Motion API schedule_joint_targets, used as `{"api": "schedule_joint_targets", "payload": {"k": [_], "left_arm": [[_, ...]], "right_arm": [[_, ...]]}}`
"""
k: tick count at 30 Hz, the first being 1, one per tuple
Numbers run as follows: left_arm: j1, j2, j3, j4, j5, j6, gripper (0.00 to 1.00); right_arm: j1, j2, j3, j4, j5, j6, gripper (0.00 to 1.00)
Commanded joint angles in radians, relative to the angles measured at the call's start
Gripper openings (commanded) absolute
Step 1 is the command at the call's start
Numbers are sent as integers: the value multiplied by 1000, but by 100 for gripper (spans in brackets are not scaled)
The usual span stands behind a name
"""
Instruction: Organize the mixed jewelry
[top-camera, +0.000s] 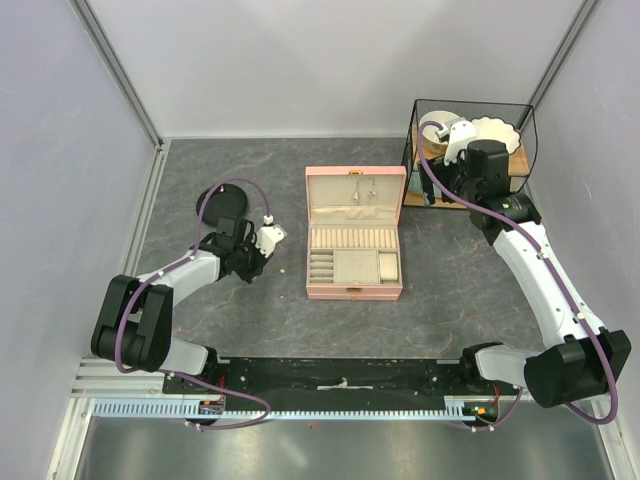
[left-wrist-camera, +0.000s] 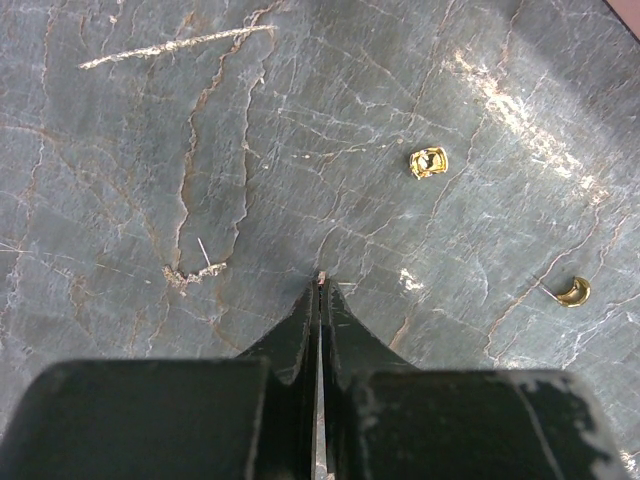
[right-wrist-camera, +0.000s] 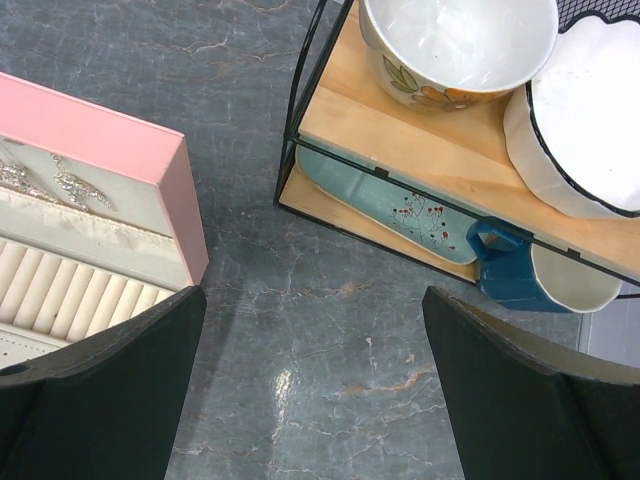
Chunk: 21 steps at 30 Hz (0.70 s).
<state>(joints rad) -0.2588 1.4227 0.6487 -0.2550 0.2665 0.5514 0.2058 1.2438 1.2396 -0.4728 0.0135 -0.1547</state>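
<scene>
Two gold jewelry pieces lie on the dark marbled table: a small squarish one (left-wrist-camera: 428, 162) and a crescent one (left-wrist-camera: 574, 291). To the left of them lies a thin pale vein in the tabletop. My left gripper (left-wrist-camera: 321, 283) is shut low over the table, with a tiny pale speck of jewelry pinched at its very tips. From above, that gripper (top-camera: 252, 272) sits left of the open pink jewelry box (top-camera: 355, 290), with a gold speck (top-camera: 283, 271) beside it. My right gripper (right-wrist-camera: 314, 292) hangs open over bare table between the box and the rack.
A black round dish (top-camera: 222, 203) lies behind the left arm. At the back right, a black wire rack (top-camera: 412, 150) holds bowls, a blue tray and a blue mug (right-wrist-camera: 505, 265). The pink box's lid (right-wrist-camera: 120, 150) holds silvery earrings.
</scene>
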Motion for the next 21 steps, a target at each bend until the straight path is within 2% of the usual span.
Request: {"api": "schedule_joint_targets", "payload": {"k": [1, 6, 13, 17, 21], "left_arm": [[1, 10, -18, -7, -30, 47, 2], [-7, -39, -20, -9, -13, 35, 2], [-49, -209, 21, -7, -50, 18, 1], [-118, -275, 86, -18, -136, 21, 2], [-230, -275, 195, -40, -205, 15, 2]], "right_arm": [[4, -10, -5, 25, 2, -8, 98], [3, -7, -3, 26, 3, -8, 98], [3, 2, 0, 25, 9, -14, 98], [3, 11, 3, 26, 13, -16, 98], [4, 26, 15, 28, 16, -14, 98]]}}
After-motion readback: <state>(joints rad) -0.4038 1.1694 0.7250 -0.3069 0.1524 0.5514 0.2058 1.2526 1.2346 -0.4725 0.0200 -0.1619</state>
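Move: The left fingers are shut at table level on a tiny, slender piece of jewelry; the jewelry box it belongs in has its tray's middle about 23 cm to their right and 2 cm ahead, some 3 cm higher. The gold ring lies 5 cm right and level with them, the gold crescent 5 cm right and 6 cm back, the black dish 17 cm ahead and 10 cm left. From the right hand the tray is about 24 cm left, 8 cm back and 23 cm below. Keeping its fingers shut on the tiny piece, the left hand lifts off the table slowly at first and then quickly, rising a good 9 cm straight clear of the gold ring and crescent. As it climbs it swings some 3 cm to the right, towards the jewelry box, while the wrist tilts so that the downward fingertips swing up and outward by about 15 degrees. ##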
